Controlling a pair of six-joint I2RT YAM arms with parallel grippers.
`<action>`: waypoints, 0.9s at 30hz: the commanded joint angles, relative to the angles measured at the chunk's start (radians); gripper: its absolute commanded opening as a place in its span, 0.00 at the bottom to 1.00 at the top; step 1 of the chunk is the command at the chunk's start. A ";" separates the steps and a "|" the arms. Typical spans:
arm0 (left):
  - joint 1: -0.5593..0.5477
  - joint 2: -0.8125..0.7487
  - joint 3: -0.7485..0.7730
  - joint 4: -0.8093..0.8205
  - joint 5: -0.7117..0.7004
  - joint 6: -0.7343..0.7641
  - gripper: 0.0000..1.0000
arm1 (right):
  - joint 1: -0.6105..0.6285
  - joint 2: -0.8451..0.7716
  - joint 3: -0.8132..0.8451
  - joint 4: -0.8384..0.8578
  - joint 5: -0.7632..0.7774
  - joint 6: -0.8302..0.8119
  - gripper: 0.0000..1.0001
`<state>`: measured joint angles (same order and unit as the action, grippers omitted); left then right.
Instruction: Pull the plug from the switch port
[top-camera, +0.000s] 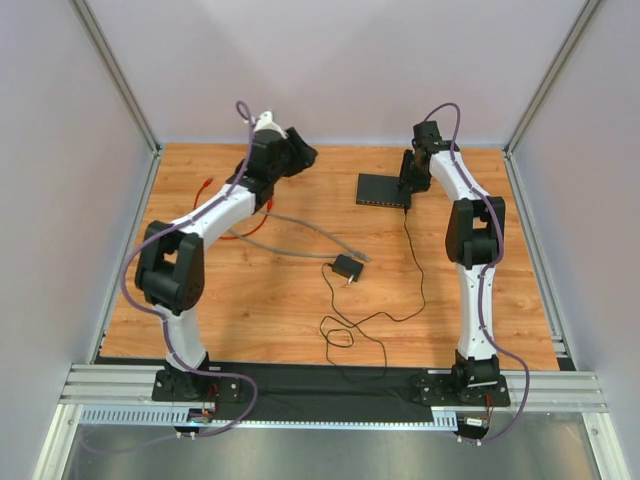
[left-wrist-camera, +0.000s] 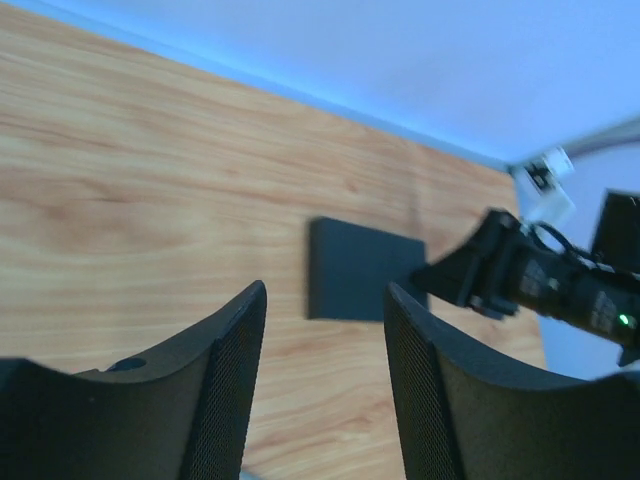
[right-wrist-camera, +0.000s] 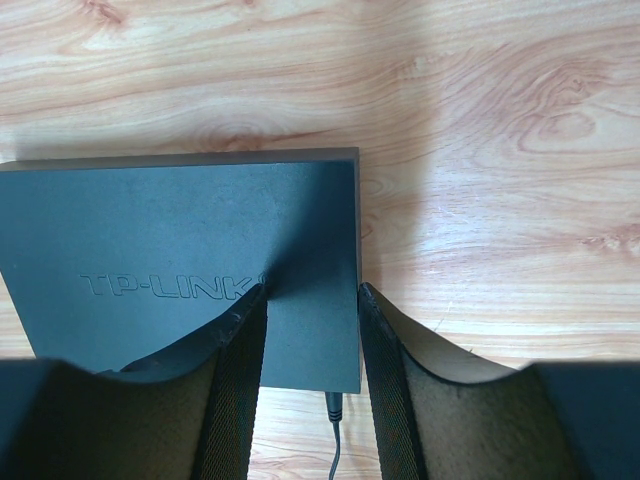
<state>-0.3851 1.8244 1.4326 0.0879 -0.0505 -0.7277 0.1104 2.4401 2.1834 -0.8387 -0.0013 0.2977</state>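
Note:
The flat black switch (top-camera: 380, 189) lies at the back of the table; its top reads TP-LINK (right-wrist-camera: 180, 260). Its ports show along its near edge. A grey cable (top-camera: 300, 232) lies loose on the wood, and its plug (top-camera: 360, 255) rests apart from the switch, near the table's middle. My left gripper (top-camera: 303, 155) hangs raised to the left of the switch, open and empty (left-wrist-camera: 326, 292). My right gripper (top-camera: 407, 188) stands at the switch's right end, jaws apart (right-wrist-camera: 312, 292): one fingertip (right-wrist-camera: 255, 300) is over the top, the other (right-wrist-camera: 372, 300) by the right edge.
A small black adapter (top-camera: 347, 267) lies mid-table, its thin black cord (top-camera: 345, 335) coiling toward the near edge. The same cord runs into the switch's near side (right-wrist-camera: 333, 408). A red cable (top-camera: 238, 235) lies at the left under my left arm. Enclosure walls ring the table.

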 joint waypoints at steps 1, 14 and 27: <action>-0.098 0.148 0.090 0.078 0.107 -0.137 0.57 | 0.006 0.056 -0.034 -0.063 0.034 -0.012 0.44; -0.348 0.466 0.388 0.075 0.044 -0.285 0.51 | -0.072 -0.038 -0.189 0.096 -0.187 0.028 0.42; -0.399 0.644 0.525 0.050 0.075 -0.265 0.37 | -0.094 -0.030 -0.182 0.078 -0.196 0.012 0.41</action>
<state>-0.7643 2.4573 1.9163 0.1398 0.0265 -1.0126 0.0269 2.3699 2.0178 -0.7200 -0.2066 0.3275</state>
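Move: The black power plug in the switch's front edge is roughly 28 cm to the right of my left hand, about 2 cm back and 20 cm below it. The middle of the switch is some 23 cm to my left hand's right, 3 cm farther out and 20 cm down. The adapter box lies about 18 cm nearer the base than the plug and 14 cm to its left. From my right hand the plug is roughly 6 cm back, sideways level with it, and 2 cm below. I sweep my empty left hand about 27 cm right and 14 cm down, drawing back some 5 cm, to come close above the plug at the switch's front edge. On the way I turn it about 20 degrees clockwise, tip its fingers farther down and narrow them while leaving them open. My right hand stays at the switch's right end, rolling some 10 degrees with its left side rising and shifting about 1 cm right and back. ##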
